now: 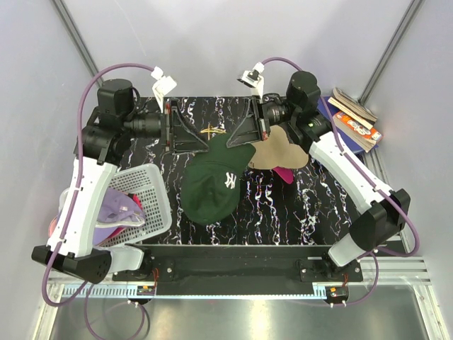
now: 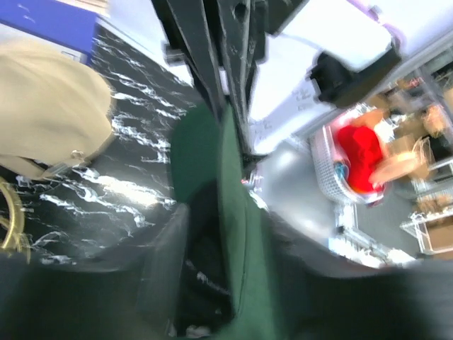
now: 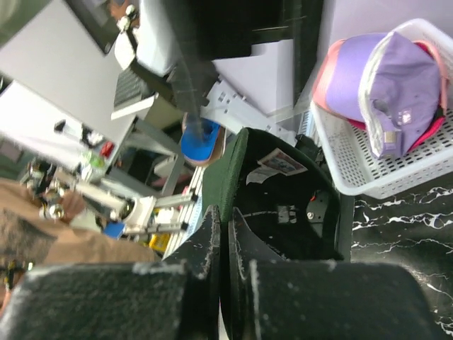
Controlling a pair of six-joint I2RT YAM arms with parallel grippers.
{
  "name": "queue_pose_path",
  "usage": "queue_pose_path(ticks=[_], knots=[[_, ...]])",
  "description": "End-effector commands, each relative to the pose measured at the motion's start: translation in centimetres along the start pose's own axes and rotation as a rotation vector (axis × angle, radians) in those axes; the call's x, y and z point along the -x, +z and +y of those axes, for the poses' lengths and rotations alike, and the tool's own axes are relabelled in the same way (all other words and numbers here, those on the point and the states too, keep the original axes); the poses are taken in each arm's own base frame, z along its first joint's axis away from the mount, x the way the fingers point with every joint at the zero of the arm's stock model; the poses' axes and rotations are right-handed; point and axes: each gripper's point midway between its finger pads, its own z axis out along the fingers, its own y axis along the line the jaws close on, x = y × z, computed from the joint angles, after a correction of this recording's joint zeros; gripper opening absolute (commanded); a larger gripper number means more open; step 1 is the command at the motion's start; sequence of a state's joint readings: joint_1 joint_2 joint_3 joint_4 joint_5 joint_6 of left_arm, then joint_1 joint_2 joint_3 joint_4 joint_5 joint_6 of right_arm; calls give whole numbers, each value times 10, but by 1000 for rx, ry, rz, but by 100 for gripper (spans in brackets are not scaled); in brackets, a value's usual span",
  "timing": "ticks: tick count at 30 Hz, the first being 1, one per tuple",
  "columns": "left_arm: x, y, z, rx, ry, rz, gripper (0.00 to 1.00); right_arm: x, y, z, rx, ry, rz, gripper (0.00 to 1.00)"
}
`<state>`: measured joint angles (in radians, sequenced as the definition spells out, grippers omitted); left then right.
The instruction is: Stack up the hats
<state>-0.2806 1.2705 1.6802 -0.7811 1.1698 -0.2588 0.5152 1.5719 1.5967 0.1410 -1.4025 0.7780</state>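
Observation:
A dark green hat [image 1: 211, 188] with a white emblem hangs tilted over the middle of the table, lifted at its far edge. My right gripper [image 1: 231, 142] is shut on its rim; in the right wrist view the jaws [image 3: 225, 219] pinch the green edge [image 3: 233, 170]. My left gripper [image 1: 210, 142] is at the same edge. Its jaws [image 2: 233, 269] stand apart, with the green rim [image 2: 233, 191] loose between them. A tan hat [image 1: 272, 152] [image 2: 49, 106] lies on a magenta hat [image 1: 285, 174] to the right. A lavender hat [image 1: 117, 209] [image 3: 403, 78] rests on a pink one [image 3: 329, 71].
The white mesh basket [image 1: 159, 205] [image 3: 354, 177] holding the lavender and pink hats stands at the table's near left. A gold wire ring [image 1: 211, 131] [image 2: 8, 212] lies behind the green hat. Books [image 1: 354, 117] are stacked at the back right corner.

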Motion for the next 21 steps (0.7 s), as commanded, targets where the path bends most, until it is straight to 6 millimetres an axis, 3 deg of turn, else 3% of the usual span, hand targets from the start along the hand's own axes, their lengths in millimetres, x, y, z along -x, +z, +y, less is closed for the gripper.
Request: queue_pose_path(ticks=[1,4,7,10,16,21], knots=[[37,-5,16,145,154,-114,81,29,-6,0,-136,10,-157,0],[58,-22,38,327,209,-209,98,51,-26,-6,-238,17,-284,0],[77,-48,64,527,226,-314,99,68,-55,-11,-317,63,-392,0],[87,-64,75,632,250,-374,99,79,-84,-20,-383,116,-486,0],[85,-62,87,640,234,-361,99,88,-137,-46,-489,271,-680,0],[80,-61,95,651,227,-345,99,74,-184,-71,-564,403,-822,0]])
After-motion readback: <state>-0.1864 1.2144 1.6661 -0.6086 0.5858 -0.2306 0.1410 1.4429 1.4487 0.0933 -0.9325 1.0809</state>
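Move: The tan hat on the black stand, where the green hat held by the right hand is being taken, lies about 10 cm ahead of that hand, 14 cm to its right and 24 cm below. The pink hat sticks out beneath it, some 3 cm nearer and 3 cm farther right. The gold stand is roughly 9 cm ahead of the right hand, 7 cm left; the blue binder 22 cm ahead, 29 cm right. From the left hand, the tan hat is 11 cm ahead, 20 cm right. The green hat, still pinched by its brim in the shut right fingers, is carried forward some 14 cm and right 11 cm towards the tan hat, lifting slightly then sinking back, while that wrist turns clockwise nearly 50 degrees and tips down. The left fingers, already part open, spread wide and come free of it as that hand goes forward about 10 cm and then also left, turning counter-clockwise. ##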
